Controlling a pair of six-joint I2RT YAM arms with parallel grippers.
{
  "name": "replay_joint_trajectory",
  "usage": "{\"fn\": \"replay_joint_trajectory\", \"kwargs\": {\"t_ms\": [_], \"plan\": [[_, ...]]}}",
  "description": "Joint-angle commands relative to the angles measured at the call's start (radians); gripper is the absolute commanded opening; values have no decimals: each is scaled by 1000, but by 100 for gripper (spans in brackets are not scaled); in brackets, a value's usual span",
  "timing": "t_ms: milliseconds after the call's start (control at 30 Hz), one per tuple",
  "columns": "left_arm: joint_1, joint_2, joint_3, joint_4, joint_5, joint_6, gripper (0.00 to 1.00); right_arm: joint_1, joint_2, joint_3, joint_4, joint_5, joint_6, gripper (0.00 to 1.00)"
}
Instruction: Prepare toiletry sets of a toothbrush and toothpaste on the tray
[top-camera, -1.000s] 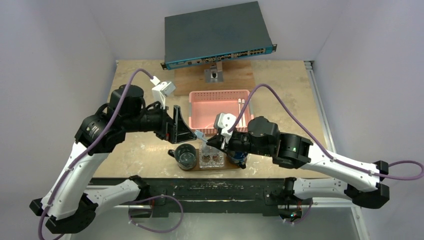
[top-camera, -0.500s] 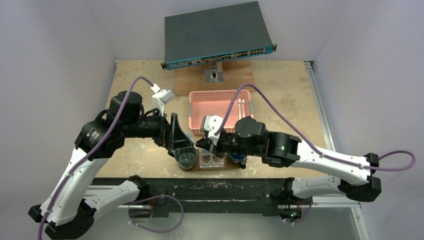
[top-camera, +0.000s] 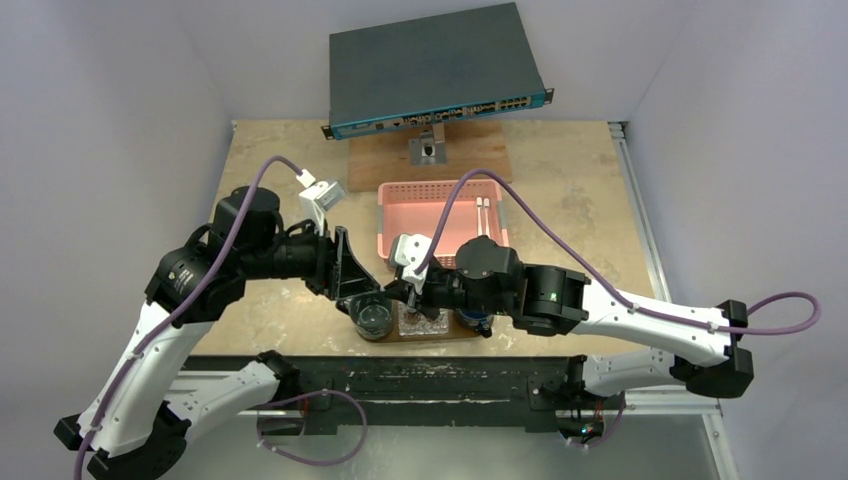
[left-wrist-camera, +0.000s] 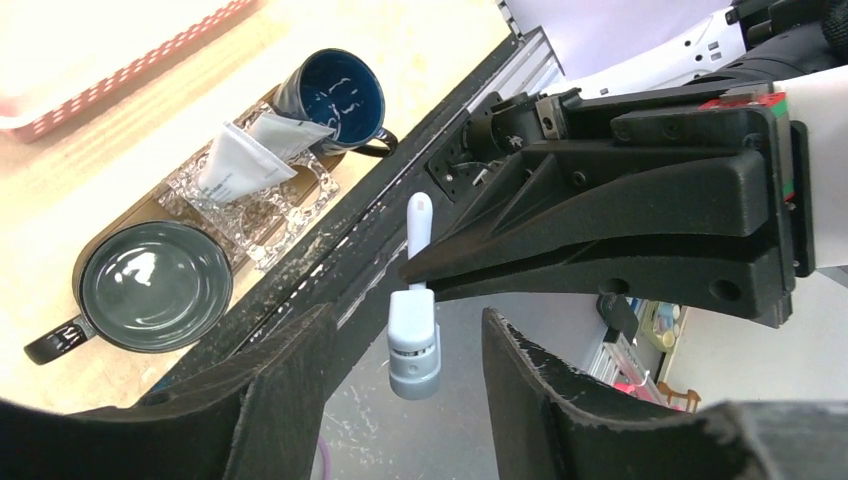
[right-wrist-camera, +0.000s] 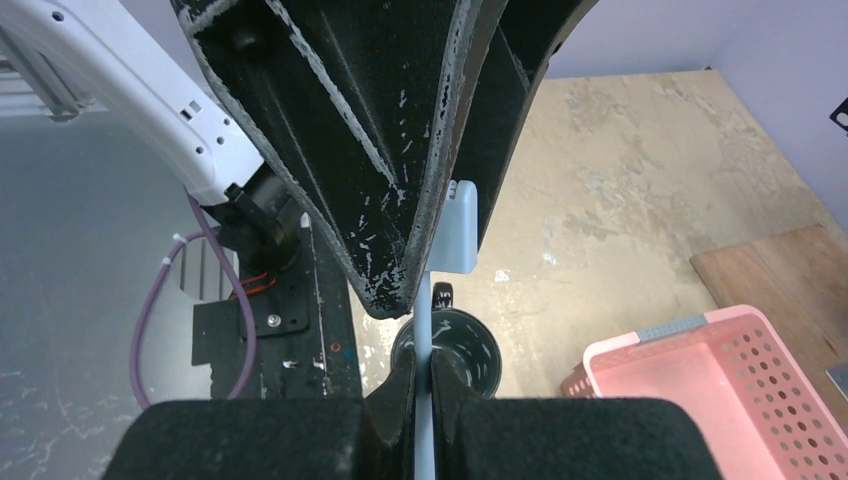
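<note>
My right gripper (right-wrist-camera: 422, 385) is shut on the thin white stem of a toothbrush (right-wrist-camera: 455, 225) and holds it over the grey mug (top-camera: 374, 318). The toothbrush's capped head (left-wrist-camera: 414, 340) hangs between the fingers of my left gripper (left-wrist-camera: 405, 315), which is open with a gap on each side. In the top view the left gripper (top-camera: 355, 285) and the right gripper (top-camera: 400, 285) meet tip to tip above the tray (top-camera: 452, 336). Flat silvery tubes (left-wrist-camera: 240, 160) lie on a clear glass dish (left-wrist-camera: 290, 205) on the tray. More toothbrushes (top-camera: 482, 215) lie in the basket.
A blue mug (top-camera: 477, 318) stands at the tray's right end, mostly under my right arm. The pink perforated basket (top-camera: 440, 195) sits just behind the tray. A wooden board (top-camera: 380, 160) and a dark network switch (top-camera: 435, 65) are at the back.
My left gripper has stayed almost still over the grey mug, around the toothbrush head, its jaws narrowing. My right gripper has carried the toothbrush leftward to meet it.
</note>
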Motion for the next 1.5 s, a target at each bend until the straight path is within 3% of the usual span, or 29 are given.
{"fn": "replay_joint_trajectory", "kwargs": {"t_ms": [0,667,867,1000,1133,1200,1333,1467], "plan": [[6,-12,-7,41,-16,21,52,8,0,56,39,40,18,0],[6,-54,-36,98,-50,18,35,9,22,59,57,33,46,0],[6,-64,-56,116,-54,16,22,9,29,62,65,32,55,0],[6,-67,-59,118,-69,16,0,9,33,64,59,33,59,0],[6,-78,-68,124,-87,21,0,9,28,65,52,43,67,0],[5,-89,-74,128,-95,23,0,9,25,63,49,53,72,9],[5,-100,-77,117,-110,36,0,9,13,58,44,79,78,37],[5,-121,-101,111,-145,45,0,9,-9,51,34,110,94,47]]}}
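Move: The toothbrush head is already between the left gripper's open pads, practically at its hand point. From the right hand, which holds the handle, it lies some 5 cm left, 1 cm forward and 2 cm higher. About 27 cm below the left hand and 4 cm farther out stand the green mug, 2 cm to its left, and the clear holder, roughly 8 cm to its right. Close the left gripper on the toothbrush head until its pads pinch it, easing that hand about 1.5 cm forward and left and tipping it some 10 degrees. Keep the right grip on the handle while that hand creeps about 1 cm left; once the left has hold, open the right fingers nearly halfway to let go. ##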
